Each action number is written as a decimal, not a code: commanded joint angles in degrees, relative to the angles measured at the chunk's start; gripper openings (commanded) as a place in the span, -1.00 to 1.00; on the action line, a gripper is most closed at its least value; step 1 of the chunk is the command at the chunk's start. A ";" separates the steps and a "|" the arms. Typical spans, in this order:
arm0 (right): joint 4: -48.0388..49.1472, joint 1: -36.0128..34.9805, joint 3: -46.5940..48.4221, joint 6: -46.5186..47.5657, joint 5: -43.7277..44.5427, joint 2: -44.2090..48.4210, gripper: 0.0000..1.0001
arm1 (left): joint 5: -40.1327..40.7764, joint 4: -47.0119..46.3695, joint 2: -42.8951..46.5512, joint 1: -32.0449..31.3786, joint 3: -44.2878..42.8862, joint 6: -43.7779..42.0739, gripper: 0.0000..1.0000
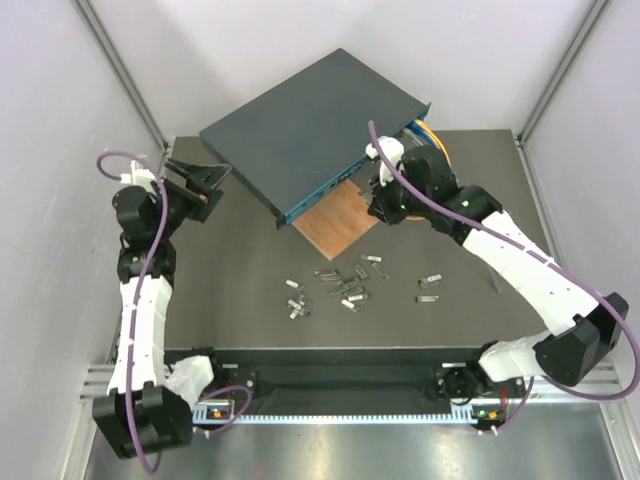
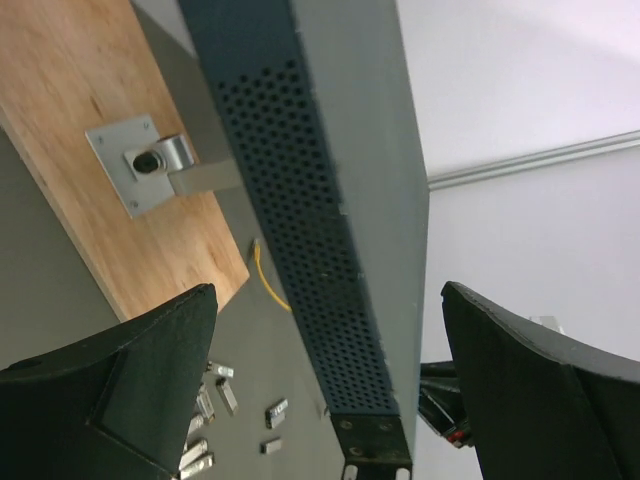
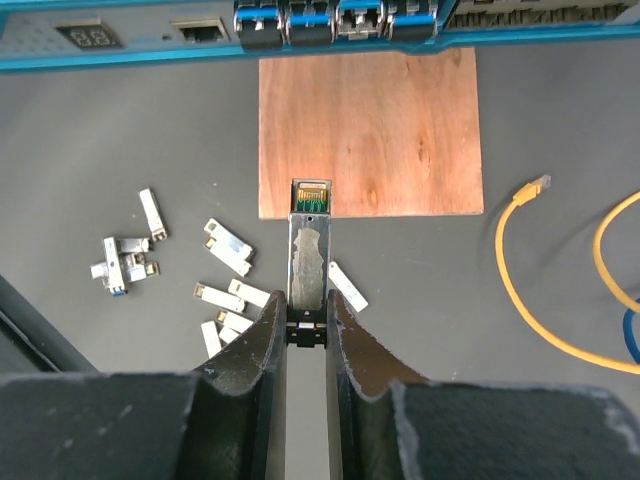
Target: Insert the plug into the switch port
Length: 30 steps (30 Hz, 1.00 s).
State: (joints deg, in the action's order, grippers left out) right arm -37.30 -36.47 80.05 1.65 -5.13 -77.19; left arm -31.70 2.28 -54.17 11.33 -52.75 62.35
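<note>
The switch (image 1: 310,130) is a flat dark blue-grey box lying at an angle at the back of the table, its teal front face (image 3: 130,52) showing a row of sockets (image 3: 330,20). My right gripper (image 3: 307,305) is shut on a silver plug (image 3: 308,255), whose tip points at the sockets from a short distance, above the brown board. In the top view the right gripper (image 1: 378,198) hovers just in front of the teal face. My left gripper (image 1: 215,184) stands wide open at the switch's left corner. The perforated side of the switch (image 2: 300,230) runs between its spread fingers (image 2: 140,380), which hold nothing.
A thin brown square board (image 1: 338,220) lies under the switch's front edge, with a metal bracket (image 2: 150,165) on it. Several loose silver plugs (image 1: 345,285) are scattered mid-table. Yellow and blue cables (image 3: 520,280) curl at the right, near the switch's end.
</note>
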 commanded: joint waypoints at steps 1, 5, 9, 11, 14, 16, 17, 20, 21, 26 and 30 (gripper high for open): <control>2.85 -0.88 3.62 -1.30 1.00 -1.64 -1.00 | -5.12 -8.79 -1.72 -0.17 0.98 2.78 0.98; 2.41 -2.02 5.46 -3.23 1.52 -3.75 -1.00 | -4.77 -10.10 -3.30 -0.96 1.42 2.43 0.98; 1.71 -2.47 8.01 -3.76 2.22 -6.65 -1.00 | -3.11 -11.51 -4.45 -4.11 1.86 2.25 0.98; 1.62 -2.82 9.33 -3.76 2.84 -7.19 -1.00 | -1.96 -11.95 -4.98 -5.44 2.04 2.25 0.98; 1.62 -3.34 10.82 -3.50 2.93 -7.89 -1.00 | -0.56 -12.21 -6.82 -7.72 2.39 2.34 0.97; 1.00 -3.87 11.35 -2.88 3.10 -8.42 -1.00 | -0.11 -12.56 -7.61 -9.04 2.22 2.34 0.91; 0.91 -4.31 11.36 -2.71 3.19 -8.42 -1.00 | 0.24 -12.74 -8.40 -9.48 2.30 2.34 0.89; 1.00 -5.10 11.44 -2.27 4.07 -8.51 -1.00 | 0.41 -13.45 -9.72 -11.06 1.60 2.34 0.82; 1.00 -5.19 11.53 -2.18 4.24 -8.77 -1.00 | 0.68 -13.45 -9.90 -11.07 1.16 2.08 0.79; 1.00 -5.28 12.58 -2.27 6.88 -9.47 -1.00 | 0.68 -13.71 -10.95 -13.61 0.81 2.16 0.44; 1.09 -5.28 13.55 -2.27 7.76 -10.08 -1.00 | 0.68 -13.88 -10.96 -13.79 0.98 2.69 0.01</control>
State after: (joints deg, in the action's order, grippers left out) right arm -37.78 -40.91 90.02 -1.04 0.51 -87.11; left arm -31.11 -8.12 -65.12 -1.89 -50.89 66.83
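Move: The left hand, empty and wide open, has the switch's left side panel about 8 cm to its right, 3 cm ahead and 4 cm below; the panel's front corner is some 12 cm right, 5 cm back. From the right hand, which holds the plug, the port lies about 5 cm ahead, 6 cm left and 2 cm lower; far below, roughly 24 cm, the wooden board is 14 cm ahead and 13 cm left, the loose plugs 10 cm left and 3 cm back. The right hand keeps its pinch on the plug and carries it about 4.5 cm left and forward to the port at the left end of the black-fronted row, dipping about a centimetre on the way and coming back up, its tip seeming to just enter the mouth. The left hand goes about 8 cm right, also sinking and reaching a little forward while turning some 10 degrees clockwise, until its fingers straddle the switch's left side, one over the top cover and one beneath, and close by nearly half, seeming to grip it at the end. ##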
